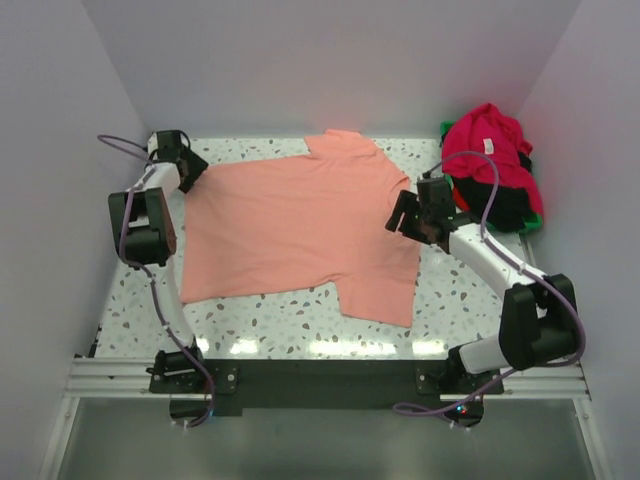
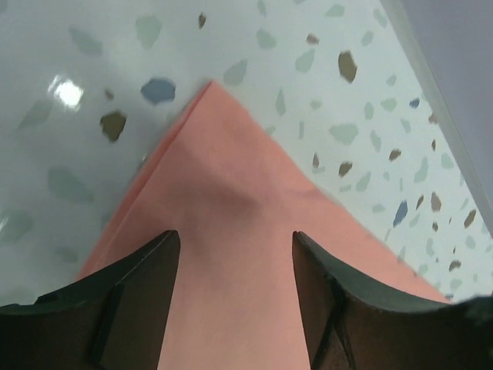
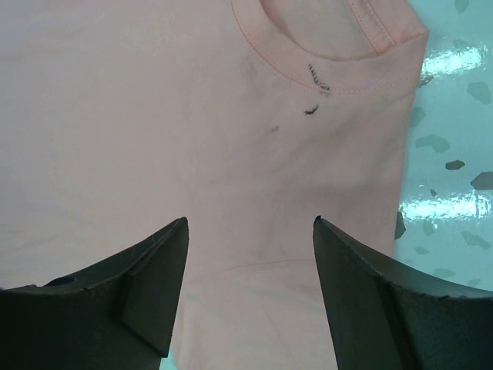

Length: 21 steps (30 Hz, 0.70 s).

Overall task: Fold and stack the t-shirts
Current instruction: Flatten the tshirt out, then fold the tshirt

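Observation:
The salmon-pink t-shirt (image 1: 300, 230) lies spread flat in the middle of the table. My left gripper (image 1: 193, 170) is open over its far-left corner; in the left wrist view the fingers (image 2: 235, 234) straddle the pointed cloth corner (image 2: 231, 185). My right gripper (image 1: 402, 218) is open over the shirt's right edge; in the right wrist view it (image 3: 250, 220) hangs over the pink cloth (image 3: 154, 116) just below the neck collar (image 3: 323, 65). The crimson red t-shirt (image 1: 485, 145) lies heaped at the back right on top of the black t-shirt (image 1: 505, 205).
A green bin's rim (image 1: 537, 222) shows under the heap at the back right. White walls close in the table on the left, back and right. Speckled tabletop (image 1: 260, 315) shows in front of the shirt.

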Motion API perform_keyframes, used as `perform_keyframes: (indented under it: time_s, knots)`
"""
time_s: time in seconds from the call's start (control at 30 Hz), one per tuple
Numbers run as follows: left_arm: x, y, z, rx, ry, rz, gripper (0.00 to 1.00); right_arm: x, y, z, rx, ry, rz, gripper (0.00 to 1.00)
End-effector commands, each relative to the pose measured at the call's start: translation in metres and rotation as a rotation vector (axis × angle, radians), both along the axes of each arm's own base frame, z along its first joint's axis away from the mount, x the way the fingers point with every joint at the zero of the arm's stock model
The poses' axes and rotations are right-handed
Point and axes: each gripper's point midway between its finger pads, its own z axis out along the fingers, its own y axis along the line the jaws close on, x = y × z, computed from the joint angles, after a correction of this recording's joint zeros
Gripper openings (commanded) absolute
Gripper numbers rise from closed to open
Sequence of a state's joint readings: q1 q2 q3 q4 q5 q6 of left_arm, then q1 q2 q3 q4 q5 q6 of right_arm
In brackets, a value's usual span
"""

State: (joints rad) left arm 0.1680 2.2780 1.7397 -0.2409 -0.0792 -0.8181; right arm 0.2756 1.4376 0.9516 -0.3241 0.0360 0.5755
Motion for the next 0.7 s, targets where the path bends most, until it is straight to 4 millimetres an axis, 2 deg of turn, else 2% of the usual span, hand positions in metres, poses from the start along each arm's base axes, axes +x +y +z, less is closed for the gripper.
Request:
perform_keyframes:
  time_s: [0.0,0.03,0.07,0.1,0.13,0.17,0.2,0.23,0.27,0.3,0.33,0.37,0.4,0.43,0.47,0.53,0.57,0.63,0.67]
  knots:
    - [-0.035,-0.007,0.063,-0.001,-0.075,0.013,0.66,-0.004,-0.002,0.027,0.026,-0.089,-0.015,0.69]
    - [-0.049,-0.007,0.064,-0.008,-0.067,0.033,0.67,-0.008,-0.003,0.028,0.031,-0.091,-0.017,0.69]
    - [-0.065,-0.004,0.089,-0.004,-0.104,0.08,0.67,-0.015,-0.004,0.026,0.03,-0.082,-0.02,0.69]
    - [-0.099,-0.007,0.062,-0.015,-0.007,0.109,0.67,-0.022,-0.007,0.028,0.035,-0.089,-0.025,0.69]
    - [-0.116,-0.007,0.08,-0.009,-0.034,0.133,0.67,-0.028,-0.009,0.028,0.032,-0.085,-0.031,0.69]
    - [-0.147,-0.007,0.054,-0.008,0.037,0.168,0.67,-0.039,-0.013,0.019,0.023,-0.053,-0.035,0.69]
    - [-0.168,-0.008,0.049,-0.005,0.073,0.192,0.68,-0.045,-0.015,0.025,0.024,-0.071,-0.038,0.69]
    - [-0.184,-0.008,0.06,-0.002,0.048,0.213,0.68,-0.051,-0.017,0.023,0.023,-0.067,-0.041,0.69]
    - [-0.215,-0.011,0.035,-0.007,0.113,0.238,0.68,-0.062,-0.02,0.015,0.017,-0.042,-0.045,0.69]
    - [-0.233,-0.012,0.028,-0.007,0.137,0.251,0.68,-0.067,-0.022,0.02,0.026,-0.062,-0.047,0.69]
    - [-0.246,-0.012,0.036,0.0,0.117,0.269,0.68,-0.073,-0.023,0.018,0.027,-0.057,-0.045,0.69]
    - [-0.275,-0.017,0.014,-0.01,0.185,0.287,0.68,-0.08,-0.025,0.013,0.028,-0.046,-0.052,0.69]
    - [-0.289,-0.017,0.01,-0.008,0.2,0.302,0.68,-0.084,-0.026,0.012,0.028,-0.047,-0.054,0.69]
    - [-0.298,-0.016,0.014,-0.01,0.179,0.326,0.68,-0.088,-0.027,0.018,0.04,-0.066,-0.055,0.69]
    - [-0.321,-0.02,-0.001,-0.01,0.233,0.332,0.67,-0.093,-0.028,0.013,0.041,-0.057,-0.06,0.69]
    - [-0.337,-0.019,0.002,-0.01,0.22,0.373,0.66,-0.097,-0.031,0.014,0.042,-0.066,-0.065,0.69]
    - [-0.351,-0.022,-0.008,-0.015,0.251,0.379,0.66,-0.101,-0.031,0.01,0.041,-0.058,-0.067,0.69]
    - [-0.359,-0.023,-0.008,-0.023,0.228,0.398,0.66,-0.104,-0.031,0.007,0.044,-0.047,-0.067,0.69]
    - [-0.366,-0.024,-0.015,-0.024,0.245,0.399,0.65,-0.106,-0.032,0.004,0.044,-0.037,-0.068,0.69]
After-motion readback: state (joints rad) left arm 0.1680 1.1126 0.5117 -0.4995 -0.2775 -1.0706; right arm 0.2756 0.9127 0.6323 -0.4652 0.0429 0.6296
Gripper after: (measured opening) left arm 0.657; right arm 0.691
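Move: The T-shirt's near-left corner lies about 38 cm back, 2 cm right and 3 cm below the left hand; its far-left corner is just 3 cm ahead and 3 cm left at the same height. The near sleeve, level with the near-left corner, is some 52 cm to the left hand's right. From the right hand, 9 cm above the table, the near sleeve is about 16 cm back and 3 cm left, the collar 12 cm ahead and 3 cm right. Bring the open left gripper back along the shirt's hem by some 35 cm, arching up about 6 cm on the way and then down low over the near-left corner, turning counter-clockwise nearly 20 degrees as the fingers tip steeper. Meanwhile draw the open right gripper back about 10 cm and slightly right, staying above the shirt as it nears the near sleeve. ##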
